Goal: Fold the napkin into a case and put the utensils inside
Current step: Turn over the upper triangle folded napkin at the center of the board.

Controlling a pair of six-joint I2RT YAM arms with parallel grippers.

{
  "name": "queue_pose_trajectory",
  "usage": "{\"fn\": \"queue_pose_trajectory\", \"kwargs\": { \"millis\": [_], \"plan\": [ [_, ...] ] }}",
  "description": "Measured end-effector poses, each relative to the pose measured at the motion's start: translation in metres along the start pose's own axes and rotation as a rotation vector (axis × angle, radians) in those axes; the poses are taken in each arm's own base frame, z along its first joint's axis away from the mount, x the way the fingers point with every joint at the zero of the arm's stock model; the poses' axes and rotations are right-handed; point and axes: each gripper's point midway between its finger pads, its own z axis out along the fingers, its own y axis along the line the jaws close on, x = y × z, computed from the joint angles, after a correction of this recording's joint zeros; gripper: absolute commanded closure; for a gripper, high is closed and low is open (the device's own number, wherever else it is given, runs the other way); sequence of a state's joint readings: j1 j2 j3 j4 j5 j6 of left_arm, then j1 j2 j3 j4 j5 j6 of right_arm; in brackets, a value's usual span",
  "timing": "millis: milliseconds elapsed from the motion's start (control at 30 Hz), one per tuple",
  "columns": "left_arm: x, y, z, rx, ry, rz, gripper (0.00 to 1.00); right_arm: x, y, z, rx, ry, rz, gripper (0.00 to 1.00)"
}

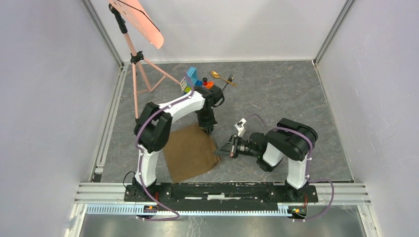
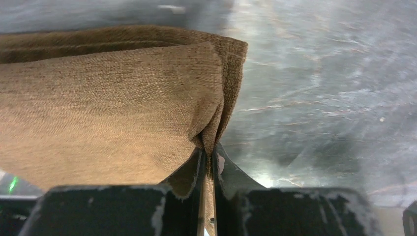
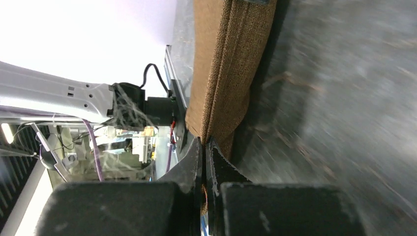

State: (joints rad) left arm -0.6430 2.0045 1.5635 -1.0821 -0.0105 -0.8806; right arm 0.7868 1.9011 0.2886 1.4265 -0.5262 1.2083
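The brown napkin [image 1: 190,152] lies folded on the grey table in front of the arms. My left gripper [image 1: 208,129] is shut on the napkin's far right corner; the left wrist view shows the cloth [image 2: 108,103] pinched between its jaws [image 2: 207,151]. My right gripper [image 1: 221,152] is shut on the napkin's near right corner, and the right wrist view shows the cloth layers [image 3: 226,69] clamped in it [image 3: 203,142]. The gold spoon [image 1: 217,75] and the dark fork [image 1: 228,82] lie at the back of the table, apart from both grippers.
Colourful toy blocks [image 1: 194,80] stand next to the utensils at the back. A pink tripod with a pink panel [image 1: 136,59] stands at the back left. White walls enclose the table; a metal rail [image 1: 222,190] runs along the near edge.
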Motion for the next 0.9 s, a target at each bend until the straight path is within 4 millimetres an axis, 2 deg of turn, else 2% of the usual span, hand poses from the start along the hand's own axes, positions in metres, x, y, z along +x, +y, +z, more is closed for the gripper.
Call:
{"fn": "queue_pose_trajectory", "kwargs": {
  "millis": [133, 200, 267, 333, 433, 500, 600, 700, 800, 900],
  "plan": [
    [0.009, -0.038, 0.015, 0.07, 0.03, 0.099, 0.98, 0.0, -0.019, -0.027, 0.046, -0.013, 0.037, 1.0],
    [0.011, -0.054, 0.016, 0.124, 0.048, 0.118, 0.96, -0.002, -0.026, -0.039, 0.066, -0.024, 0.036, 0.93],
    [0.011, -0.068, 0.02, 0.177, 0.065, 0.128, 0.84, -0.008, -0.031, -0.049, 0.085, -0.042, 0.006, 0.79],
    [0.009, -0.078, 0.023, 0.216, 0.063, 0.133, 0.65, -0.011, -0.033, -0.057, 0.101, -0.037, -0.04, 0.68],
    [-0.013, -0.096, 0.019, 0.297, -0.008, 0.148, 0.47, 0.002, -0.039, -0.071, 0.133, 0.045, -0.1, 0.53],
    [-0.03, -0.106, 0.011, 0.353, -0.06, 0.154, 0.37, 0.006, -0.049, -0.079, 0.196, 0.093, -0.147, 0.49],
    [-0.041, -0.109, -0.011, 0.422, -0.107, 0.177, 0.31, -0.005, -0.051, -0.081, 0.255, 0.13, -0.251, 0.44],
    [-0.04, -0.102, -0.051, 0.5, -0.171, 0.22, 0.29, -0.018, -0.052, -0.084, 0.331, 0.147, -0.33, 0.41],
    [-0.025, -0.076, -0.099, 0.574, -0.242, 0.245, 0.28, -0.021, -0.055, -0.087, 0.409, 0.173, -0.367, 0.39],
    [-0.011, -0.045, -0.131, 0.625, -0.312, 0.251, 0.28, -0.017, -0.054, -0.079, 0.486, 0.21, -0.417, 0.4]
  ]
}}
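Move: Both hands already pinch the folded napkin's raised right-hand edge. The bare board that this edge goes to lies about 8 cm to the right of each hand, roughly level fore and aft, 4 cm below the left hand and 5 cm below the right. The napkin's middle is some 8 cm left and 9 cm back of the left hand, 12 cm straight left of the right hand. The fork lies about 18 cm ahead and 6 cm right of the left hand, beyond the napkin. Both hands, still pinching the napkin's edge, swing it to the right about 7 cm while sinking some 2 cm towards the board, then open wide and let go of it. The left hand slides about 5 cm forward as it opens, then climbs some 15 cm off the napkin, coming back a little left and tilting about 30 degrees, while the right stays low beside the near right corner, easing 2 to 3 cm farther right and tipping its fingers downward about 35 degrees. ##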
